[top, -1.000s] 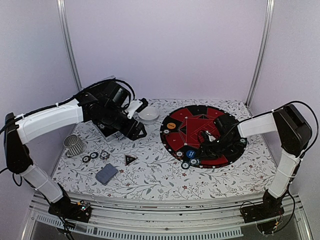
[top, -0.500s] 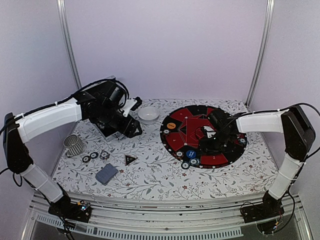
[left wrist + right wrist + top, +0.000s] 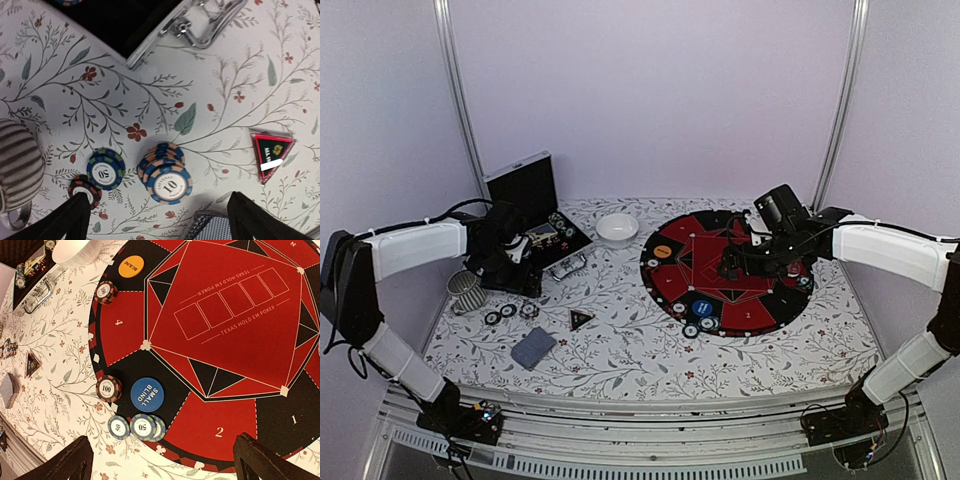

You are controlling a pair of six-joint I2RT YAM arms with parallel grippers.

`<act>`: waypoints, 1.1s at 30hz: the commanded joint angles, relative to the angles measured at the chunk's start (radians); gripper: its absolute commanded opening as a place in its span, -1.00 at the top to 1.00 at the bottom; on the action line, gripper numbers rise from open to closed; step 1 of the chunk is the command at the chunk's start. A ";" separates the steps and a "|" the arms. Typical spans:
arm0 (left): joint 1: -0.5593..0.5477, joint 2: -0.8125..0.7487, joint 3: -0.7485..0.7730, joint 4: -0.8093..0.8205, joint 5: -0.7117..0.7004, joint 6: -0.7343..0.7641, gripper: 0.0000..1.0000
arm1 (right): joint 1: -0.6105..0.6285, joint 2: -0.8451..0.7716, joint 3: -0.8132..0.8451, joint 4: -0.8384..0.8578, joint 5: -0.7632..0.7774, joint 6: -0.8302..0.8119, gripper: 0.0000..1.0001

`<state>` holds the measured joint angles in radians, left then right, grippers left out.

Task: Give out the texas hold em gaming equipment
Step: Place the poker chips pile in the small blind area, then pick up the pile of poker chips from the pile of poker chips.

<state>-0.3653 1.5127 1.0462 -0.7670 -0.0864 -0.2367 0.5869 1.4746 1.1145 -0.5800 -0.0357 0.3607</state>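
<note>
Above the loose poker chips beside the striped cup hangs my left gripper [image 3: 513, 280], open and holding nothing. In the left wrist view a blue-and-orange stack of chips [image 3: 167, 175] lies between the spread fingers [image 3: 67, 220], with a teal chip [image 3: 105, 170] and a red-black chip [image 3: 85, 189] to its left. The grey-blue card deck [image 3: 215, 227] lies at the bottom edge. My right gripper [image 3: 732, 268] is open and empty over the round mat [image 3: 760, 310]. Below it lie the blue disc [image 3: 147, 394], the orange disc [image 3: 131, 266], two red-black chips [image 3: 109, 388] and three teal chips [image 3: 143, 426].
The open black case [image 3: 535, 215] stands at the back left, its handle [image 3: 205, 25] close to the left gripper. A white bowl [image 3: 617, 228] sits to the left of the mat. The striped cup [image 3: 468, 290] is at the far left. A black triangle marker [image 3: 581, 319] lies between chips and mat.
The left arm has drawn back from the case to above the chips by the cup, jaws wider. The right gripper has risen off the mat's near side and opened wide.
</note>
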 commanded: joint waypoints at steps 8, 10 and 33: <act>0.048 0.116 -0.088 0.134 0.108 -0.006 -0.87 | -0.002 -0.001 -0.028 -0.028 0.030 -0.003 -1.00; 0.047 0.126 -0.098 0.142 0.124 -0.004 -0.75 | -0.001 0.001 -0.030 -0.029 0.030 -0.005 -0.99; 0.028 0.224 -0.113 0.165 0.113 0.024 0.42 | -0.001 0.024 -0.015 -0.025 0.010 -0.014 -0.99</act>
<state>-0.3248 1.6958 0.9375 -0.6136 0.0021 -0.2283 0.5869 1.4933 1.0954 -0.6048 -0.0280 0.3573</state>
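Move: The pile of blue-and-orange "10" poker chips stands almost straight below the open left hand, about 8 cm down and 1 cm back. The green-and-blue "50" chips are some 5 cm to the pile's left and level with it; the black-and-orange "100" chips are 8 cm left of the pile and 2 cm nearer. The triangular piece lies roughly 13 cm to its right, 2 cm nearer. From the right hand, the pile is about 47 cm left, 3 cm ahead and 13 cm lower. The "10" chip pile is taken between the left fingers: the hand drops about 8 cm over it, quickly at first and then easing, with barely 1 cm of drift back, while the wrist tips some 10 degrees nearer to vertical. The fingers narrow from wide open to under half, and by the end the pads come against both sides of the pile. The right hand, still open above the mat, sinks about 2 cm. ##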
